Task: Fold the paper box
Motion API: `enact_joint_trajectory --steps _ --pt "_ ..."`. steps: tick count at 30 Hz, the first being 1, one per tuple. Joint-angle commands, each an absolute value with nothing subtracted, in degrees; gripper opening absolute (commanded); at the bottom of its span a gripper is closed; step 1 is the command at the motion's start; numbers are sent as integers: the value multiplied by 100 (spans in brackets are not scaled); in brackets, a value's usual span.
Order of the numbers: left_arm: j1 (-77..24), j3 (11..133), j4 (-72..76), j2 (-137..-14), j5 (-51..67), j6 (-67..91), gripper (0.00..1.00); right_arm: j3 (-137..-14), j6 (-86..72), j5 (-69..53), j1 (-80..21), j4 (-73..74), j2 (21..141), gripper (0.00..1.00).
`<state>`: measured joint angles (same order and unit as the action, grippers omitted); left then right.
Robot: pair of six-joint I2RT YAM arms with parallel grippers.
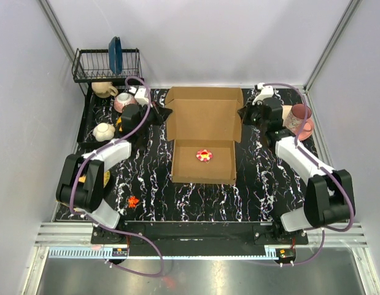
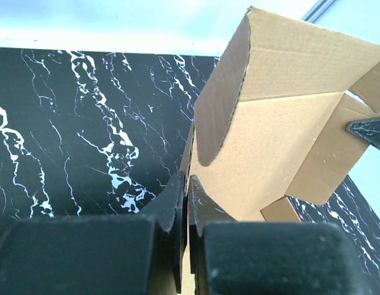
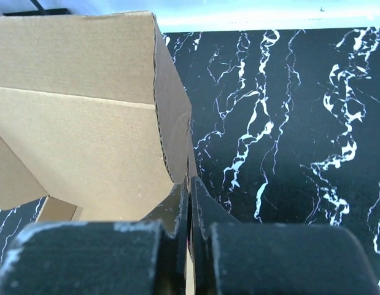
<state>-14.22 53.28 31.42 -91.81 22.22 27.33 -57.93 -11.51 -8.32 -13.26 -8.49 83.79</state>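
Note:
The brown paper box [image 1: 202,123] sits mid-table with its tray formed and its lid standing open at the back. A small red and yellow object [image 1: 204,155] lies inside the tray. My left gripper [image 1: 161,115] is shut on the lid's left side flap; in the left wrist view its fingers [image 2: 187,184] pinch the cardboard edge of the box [image 2: 282,135]. On the other side, my right gripper [image 1: 244,115] is shut on the lid's right side flap. The right wrist view shows those fingers [image 3: 188,184] closed on the thin flap of the box [image 3: 85,123].
A black wire dish rack [image 1: 91,72] with a blue plate [image 1: 115,55] stands back left. Cups [image 1: 104,89] [image 1: 123,101] [image 1: 104,131] crowd the left arm. A pink mug [image 1: 300,120] sits by the right arm. A small red piece [image 1: 133,201] lies front left.

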Motion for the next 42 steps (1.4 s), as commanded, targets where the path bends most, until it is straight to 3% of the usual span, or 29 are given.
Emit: enact_joint_trajectory --steps 1,13,18,28,42 --pt "-1721 4747 4631 -8631 926 2918 0 -5292 -1494 226 -1801 -1230 7955 0" --pt "-2846 3183 6511 -8077 -1378 2777 0 -4545 -2214 1747 -2724 -1643 7453 0" --pt "-3111 2647 7338 -8051 -1784 3006 0 -4263 -2558 2205 -3076 -1793 7296 0" --pt "-3761 2198 7611 -7717 -2530 3120 0 -3683 -3067 3110 -3690 -1951 6970 0" --pt "-4069 1573 7822 -7568 -3112 4921 0 -2962 -3059 3612 -4262 -1793 6522 0"
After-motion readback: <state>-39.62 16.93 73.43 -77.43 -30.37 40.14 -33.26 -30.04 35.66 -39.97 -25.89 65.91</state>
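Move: Between the two closed hands stands the raised lid, its panel about 10 cm inward of each, roughly level fore and aft and some 5 cm lower. The box's tray, towards which they bring it, lies about 15 cm back and 11 cm to the right of the left hand, 11 cm to the left of the right hand, some 16 cm below. The flower toy inside is about 14 cm back of either hand and 11 cm inward. The yellow pot lies about 15 cm left of the left hand and 2 cm back. Pulling the lid over towards the tray by its side tabs, both hands travel back together and stay nearly level, the left about 11 cm, the right about 10 cm and some 4 cm inward to the left. The left wrist swings counter-clockwise some 25 degrees, fingertips tilting up and its left side dipping; the right turns clockwise about 20, its left side rising. Both keep their pinch on the tabs. ##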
